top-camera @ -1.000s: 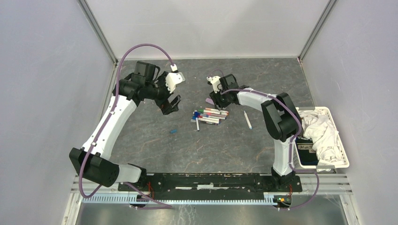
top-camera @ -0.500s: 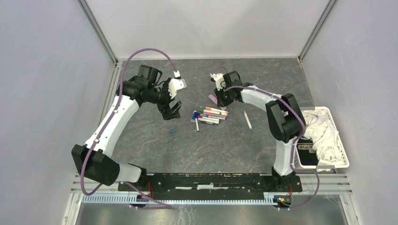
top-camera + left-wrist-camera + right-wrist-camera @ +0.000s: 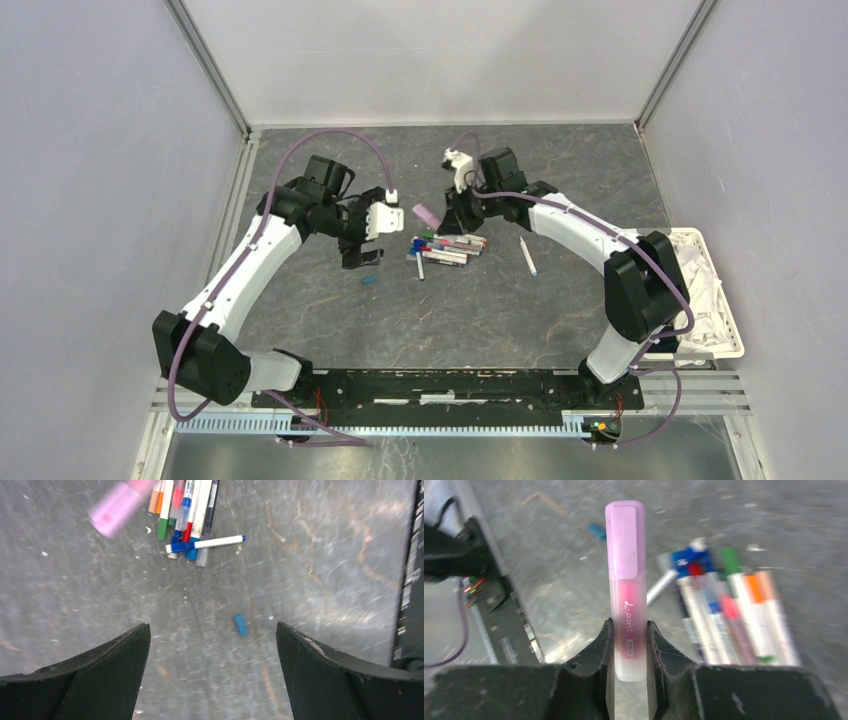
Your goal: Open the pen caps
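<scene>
A fat pink pen (image 3: 626, 600) with its pink cap (image 3: 625, 535) still on is held at its clear rear end by my right gripper (image 3: 626, 630), shut on it. It hangs above the table left of the pile of pens (image 3: 448, 246), cap end (image 3: 427, 214) pointing toward the left arm. My left gripper (image 3: 362, 258) hovers open and empty over the table. In its wrist view a loose blue cap (image 3: 240, 624) lies just beyond the fingertips (image 3: 141, 630), and the pink pen (image 3: 117, 510) shows blurred at the top left.
One thin white pen (image 3: 527, 257) lies alone to the right of the pile. A white basket (image 3: 735, 335) with a white cloth stands at the right table edge. The blue cap (image 3: 369, 280) lies on the grey table below the left gripper.
My right gripper has shut on the pink pen and lifted it off the table, swinging it left. My left gripper has moved nearer and rightward, toward the pile, still open.
</scene>
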Action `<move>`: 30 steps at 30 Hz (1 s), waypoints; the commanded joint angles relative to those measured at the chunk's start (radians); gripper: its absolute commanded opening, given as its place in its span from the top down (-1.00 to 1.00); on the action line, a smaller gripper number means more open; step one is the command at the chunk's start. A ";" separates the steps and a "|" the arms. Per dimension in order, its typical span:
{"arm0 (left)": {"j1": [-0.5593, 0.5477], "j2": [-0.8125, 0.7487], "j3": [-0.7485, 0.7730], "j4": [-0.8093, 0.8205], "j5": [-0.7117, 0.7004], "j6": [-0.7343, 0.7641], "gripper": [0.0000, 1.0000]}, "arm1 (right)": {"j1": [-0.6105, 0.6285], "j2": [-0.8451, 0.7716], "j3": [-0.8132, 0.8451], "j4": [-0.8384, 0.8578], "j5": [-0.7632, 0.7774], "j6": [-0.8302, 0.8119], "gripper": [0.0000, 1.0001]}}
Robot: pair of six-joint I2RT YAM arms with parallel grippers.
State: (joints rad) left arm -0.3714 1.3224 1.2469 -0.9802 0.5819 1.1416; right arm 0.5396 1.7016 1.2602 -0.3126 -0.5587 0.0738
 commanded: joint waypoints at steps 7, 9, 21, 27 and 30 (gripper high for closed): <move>-0.143 -0.238 -0.228 0.188 -0.158 0.474 -0.95 | 0.134 0.011 0.029 0.056 -0.327 0.147 1.00; -0.165 -0.273 -0.272 0.217 -0.175 0.506 -0.88 | 0.137 0.019 0.031 0.076 -0.364 0.171 1.00; -0.210 -0.321 -0.371 0.352 -0.225 0.604 -0.26 | 0.151 0.044 0.015 0.136 -0.446 0.231 0.93; -0.237 -0.306 -0.363 0.333 -0.232 0.610 0.29 | 0.160 0.062 0.031 0.163 -0.473 0.260 0.78; -0.242 -0.291 -0.337 0.298 -0.236 0.584 0.87 | 0.161 0.073 0.034 0.175 -0.480 0.270 0.53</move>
State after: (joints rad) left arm -0.6022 1.0210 0.8768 -0.6815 0.3408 1.7168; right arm 0.6941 1.7557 1.2583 -0.2020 -0.9932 0.3161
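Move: The pink pen stands in the right gripper. From the open left gripper its cap is about 7 cm ahead, 8 cm to the right and roughly level; from the right gripper the left gripper is some 13 cm left, 6 cm back and 5 cm higher. The marker pile lies 8 cm ahead, 15 cm right and 18 cm below the left gripper, the loose blue cap 3 cm left of that gripper and 18 cm down. Bring the pink pen, still pinched by its body, about 11 cm back, 7 cm left and slightly up to the left gripper, quickly at first, then easing, while the right fingers swing inward and back some 30 degrees. Meanwhile ease the left gripper slightly back and down, roll it about 50 degrees clockwise seen from behind the hand, and close its fingers onto the cap. ##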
